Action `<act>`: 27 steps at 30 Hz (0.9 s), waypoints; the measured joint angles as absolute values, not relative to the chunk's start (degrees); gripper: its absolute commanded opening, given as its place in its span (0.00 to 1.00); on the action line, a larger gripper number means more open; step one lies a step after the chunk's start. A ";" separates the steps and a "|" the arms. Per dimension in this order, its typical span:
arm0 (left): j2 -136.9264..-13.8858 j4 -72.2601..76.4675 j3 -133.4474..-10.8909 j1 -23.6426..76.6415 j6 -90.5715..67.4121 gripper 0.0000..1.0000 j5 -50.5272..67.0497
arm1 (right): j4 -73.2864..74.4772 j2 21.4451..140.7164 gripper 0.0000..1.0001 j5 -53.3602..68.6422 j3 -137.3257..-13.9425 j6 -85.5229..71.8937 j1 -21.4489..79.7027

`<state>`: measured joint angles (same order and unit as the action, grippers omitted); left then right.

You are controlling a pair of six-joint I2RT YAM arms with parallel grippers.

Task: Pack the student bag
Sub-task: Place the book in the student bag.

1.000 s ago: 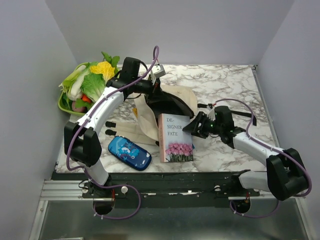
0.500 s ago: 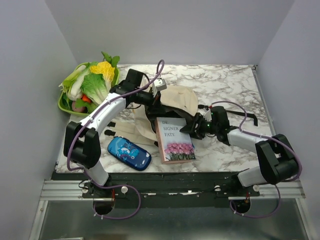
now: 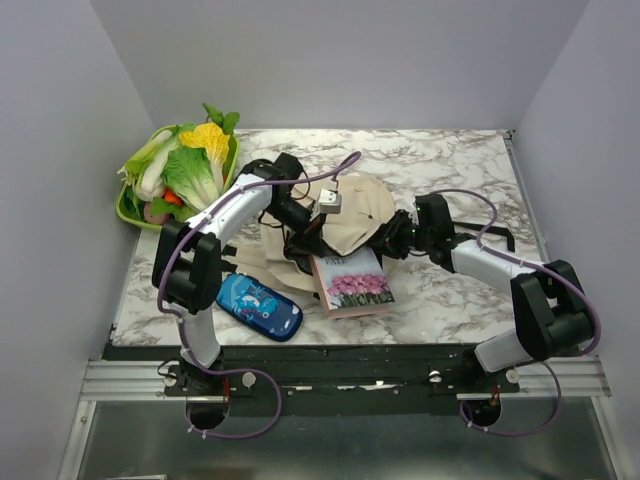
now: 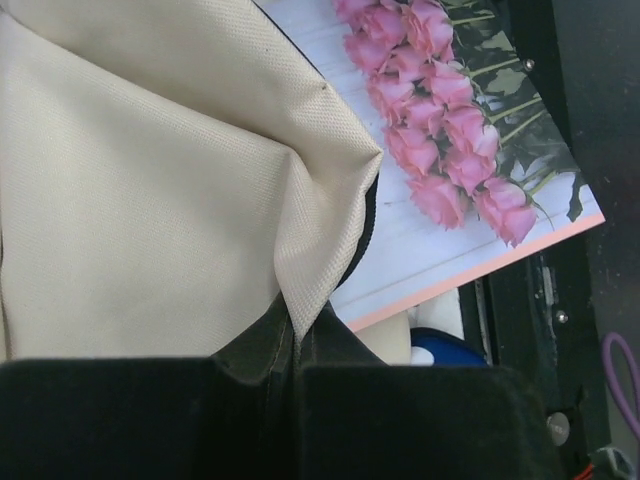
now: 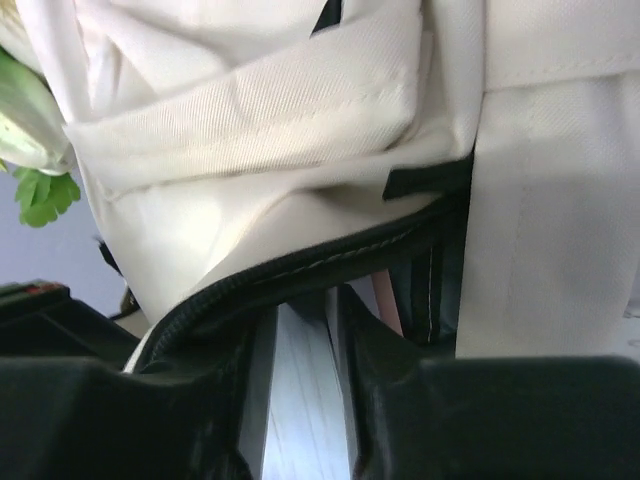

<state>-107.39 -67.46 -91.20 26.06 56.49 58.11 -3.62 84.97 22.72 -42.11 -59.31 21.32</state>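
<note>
The beige student bag [image 3: 355, 200] lies mid-table, its black-zippered mouth toward the front. My left gripper [image 3: 316, 232] is shut on a fold of the bag's cloth [image 4: 300, 290] at the mouth's edge and holds it over a book with pink roses on its cover [image 3: 358, 285]. The book's far end lies under that edge. My right gripper [image 3: 386, 240] is at the book's right side. In the right wrist view its fingers [image 5: 375, 350] are at the pale book [image 5: 300, 400] just below the bag's zipper rim [image 5: 300, 265].
A dark-blue patterned pencil case [image 3: 258, 306] lies at the front left, near the book. A green tray [image 3: 125, 210] of vegetables stands at the back left. The bag's beige straps [image 3: 250, 262] trail left and a black strap [image 3: 490, 232] lies to the right.
My left gripper has drawn the bag's edge forward over the top of the book. The right gripper has moved in toward the bag and its jaws have narrowed.
</note>
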 measured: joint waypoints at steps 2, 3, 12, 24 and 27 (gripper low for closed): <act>-105.19 -64.64 -86.89 25.82 54.87 0.02 58.02 | -3.29 84.99 0.56 22.24 -42.15 -59.31 21.39; -103.92 -63.05 -85.08 25.76 53.74 0.02 57.82 | -3.11 84.95 0.59 22.06 -42.15 -59.07 21.43; -93.86 -45.93 -79.05 25.78 41.36 0.02 55.92 | 1.83 76.97 0.80 19.77 -41.50 -54.54 21.47; -94.67 -43.70 -75.42 26.17 40.95 0.02 54.46 | 14.61 61.73 0.98 19.88 -35.55 -48.10 21.26; -94.87 -43.29 -74.89 26.41 41.19 0.02 53.76 | 16.97 57.93 1.00 22.17 -30.74 -48.01 21.12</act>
<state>-94.87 -43.29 -74.89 26.41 41.19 53.76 16.97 57.93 22.17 -30.74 -48.01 21.12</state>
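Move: The left hand keeps the bag's rim pinched. The right hand is in the bag's mouth at the book's far right corner. The book's middle lies about 6 cm back, 5 cm to the left and a little below the right hand, and about 4 cm back and 7 cm right of the left hand. From the right hand, the student bag's middle is some 4 cm ahead and 10 cm left; the pencil case lies about 14 cm back and 26 cm left. Up and out of the bag's mouth first, by about 4 cm, the right hand spreads its fingers wide, then swings back and down along the book's right side towards its near right corner, ending some 10 cm back and 5 cm to the right at nearly its starting height. The left hand keeps the rim pinched, dips back slightly, lifts about 3 cm and settles again, turned roughly 10 degrees. ##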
